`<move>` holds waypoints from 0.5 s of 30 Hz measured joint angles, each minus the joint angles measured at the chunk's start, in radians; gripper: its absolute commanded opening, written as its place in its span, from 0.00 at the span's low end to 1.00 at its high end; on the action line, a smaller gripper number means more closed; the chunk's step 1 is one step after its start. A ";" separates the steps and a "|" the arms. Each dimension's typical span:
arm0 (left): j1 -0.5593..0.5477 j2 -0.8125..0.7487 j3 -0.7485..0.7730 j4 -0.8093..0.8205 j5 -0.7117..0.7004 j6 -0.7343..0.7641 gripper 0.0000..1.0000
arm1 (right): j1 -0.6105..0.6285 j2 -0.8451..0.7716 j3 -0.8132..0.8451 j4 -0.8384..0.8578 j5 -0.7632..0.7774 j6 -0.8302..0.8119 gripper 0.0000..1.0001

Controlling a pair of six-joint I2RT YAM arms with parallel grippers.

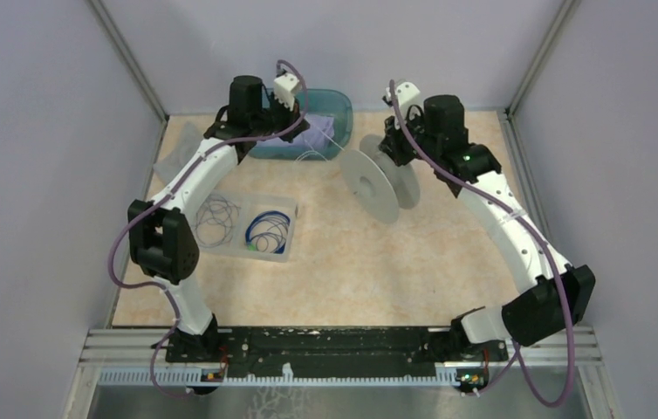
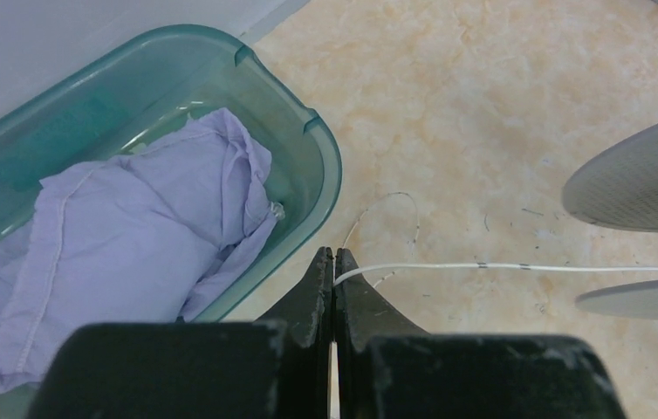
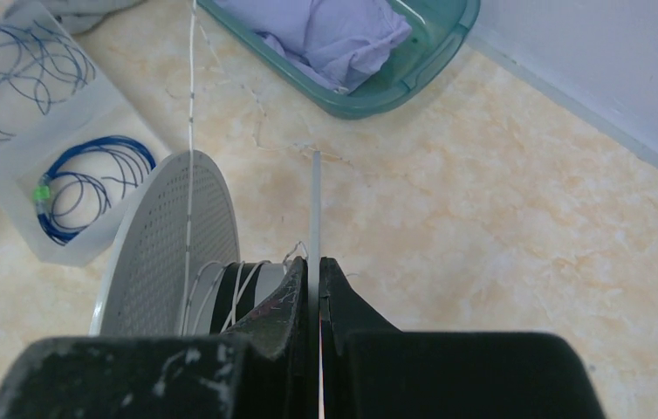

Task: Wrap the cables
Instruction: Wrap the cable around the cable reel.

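A whitish cable [image 2: 517, 266] runs taut from my left gripper [image 2: 334, 256], whose jaws are shut on it short of its end, across to a grey spool [image 1: 371, 185]. A few turns of it lie on the spool's core [image 3: 231, 292]. My right gripper [image 3: 314, 262] is shut on the thin edge of one spool flange [image 3: 315, 201]; the other, perforated flange [image 3: 168, 249] stands to its left. Blue cables lie in a clear tray [image 1: 291, 249]: a neat coil [image 3: 90, 179] with a green tag and looser loops [image 3: 11, 70].
A teal bin [image 2: 330, 166] holding a lavender cloth [image 2: 133, 236] sits at the back of the table, right beside the left gripper. Grey walls close in on three sides. A grey cloth [image 1: 177, 148] lies by the left wall.
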 measured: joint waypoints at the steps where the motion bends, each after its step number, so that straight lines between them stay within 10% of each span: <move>1: 0.000 0.000 -0.019 0.013 -0.002 -0.001 0.01 | -0.003 0.000 0.021 -0.014 -0.007 0.005 0.00; 15: 0.002 0.000 -0.236 0.192 0.152 -0.069 0.01 | -0.011 0.057 0.296 -0.117 -0.074 0.123 0.00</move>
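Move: The left hand, pinching the cable, has the cable reel about 18 cm to its right, 11 cm back and some 3 cm lower. From that hand, the teal bin with the purple cloth stands about 10 cm ahead, 3 cm left and 22 cm below; the clear cable box lies about 15 cm back, 13 cm left and 25 cm below. The right hand holds the reel by its right flange, the reel's middle about 4 cm back, 3 cm left and 6 cm below. Upwards goes the right hand, about 8 cm, slowing at the end, keeping its pinch on the flange and rolling the reel's left side up some 10 degrees. Meanwhile the left hand sinks about 6 cm in front of the bin, then also draws back a little and to the right, its fingers shut on the cable and tipping slightly further down. ##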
